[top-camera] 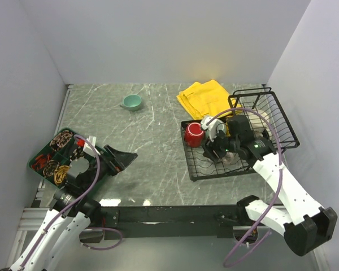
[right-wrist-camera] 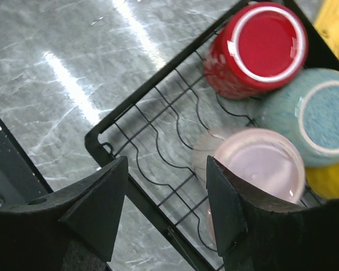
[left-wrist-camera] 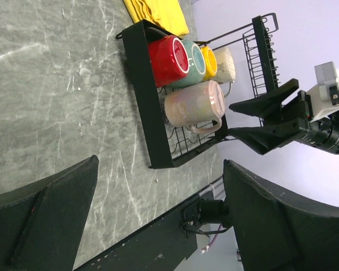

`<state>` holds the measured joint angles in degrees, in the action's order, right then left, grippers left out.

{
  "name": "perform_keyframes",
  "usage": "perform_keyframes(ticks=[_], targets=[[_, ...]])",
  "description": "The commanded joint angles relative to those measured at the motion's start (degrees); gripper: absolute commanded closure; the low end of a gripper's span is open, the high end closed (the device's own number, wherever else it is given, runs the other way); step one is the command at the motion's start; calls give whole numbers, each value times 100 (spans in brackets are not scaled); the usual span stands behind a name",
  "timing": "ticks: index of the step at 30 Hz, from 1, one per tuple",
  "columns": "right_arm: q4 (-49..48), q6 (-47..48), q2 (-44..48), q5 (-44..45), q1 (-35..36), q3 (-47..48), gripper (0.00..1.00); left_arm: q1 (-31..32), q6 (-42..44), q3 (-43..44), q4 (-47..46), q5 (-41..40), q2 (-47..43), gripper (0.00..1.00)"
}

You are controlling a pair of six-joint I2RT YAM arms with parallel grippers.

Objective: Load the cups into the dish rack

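Note:
The black wire dish rack (top-camera: 191, 167) stands at the right of the table. In the left wrist view its tray (left-wrist-camera: 142, 96) holds a red cup (left-wrist-camera: 168, 59), a grey-teal cup (left-wrist-camera: 193, 63), a yellow cup (left-wrist-camera: 209, 62), a cream cup (left-wrist-camera: 225, 63) and a beige-pink cup (left-wrist-camera: 192, 104), all standing upside down. My right gripper (right-wrist-camera: 166, 209) hovers open over the rack's near corner (right-wrist-camera: 130, 189), with the beige-pink cup (right-wrist-camera: 257, 164) just beside one finger and nothing between the jaws. A small teal cup (top-camera: 132, 101) sits alone on the table at the back. My left gripper (top-camera: 122, 158) is open and holds nothing.
A yellow cloth (top-camera: 205, 97) lies behind the rack. A dark green compartmented tray (top-camera: 55, 156) with small items sits at the left edge, beside my left arm. The rack's raised basket section (top-camera: 268, 116) stands at the far right near the wall.

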<state>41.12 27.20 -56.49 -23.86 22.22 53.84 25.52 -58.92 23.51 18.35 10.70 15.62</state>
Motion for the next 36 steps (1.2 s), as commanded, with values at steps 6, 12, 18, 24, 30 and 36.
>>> perform_keyframes(ticks=[6, 12, 18, 24, 30, 36], targets=[[-622, -285, -1090, 1221, 880, 486, 64, -29, 170, 277, -147, -41, 143, 3], [-808, -585, -1733, 2376, 1136, 794, 74, -29, 161, 242, -42, -103, 29, 4], [-369, -198, -1796, 3080, 1153, 567, 77, -29, 179, 224, 11, -121, -6, 4], [-403, -4, -1471, 3579, 1110, 127, 77, -29, 152, 154, -200, -33, 108, 4], [-386, 13, -1497, 3809, 907, 4, 77, -29, 161, 277, -200, -77, 380, 4], [-307, 180, -1260, 3126, 793, -137, 75, -29, 214, 505, -217, -191, 872, 3]])
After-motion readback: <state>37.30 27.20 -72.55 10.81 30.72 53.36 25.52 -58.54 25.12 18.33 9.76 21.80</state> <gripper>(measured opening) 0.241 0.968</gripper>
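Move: For the right hand, the pink mug lies on its side in the rack about 6 cm to its right, 2 cm ahead and 9 cm below. Beyond it stand the upturned cups: red about 9 cm ahead and 6 cm left of this hand, blue-green some 11 cm ahead and 3 cm right, yellow about 13 cm ahead and 10 cm right. From the left hand, the pink mug is roughly 38 cm right, 4 cm ahead and 12 cm lower. Down about 7 cm in all, the right hand first swings some 3 cm left, pushes about 5 cm forward, then sweeps some 8 cm back to the right over the pink mug. Its wrist rolls about 30 degrees to point the fingers more steeply down and turns a little clockwise; the fingers narrow to a small gap, their tips ending against the mug's upper side. ##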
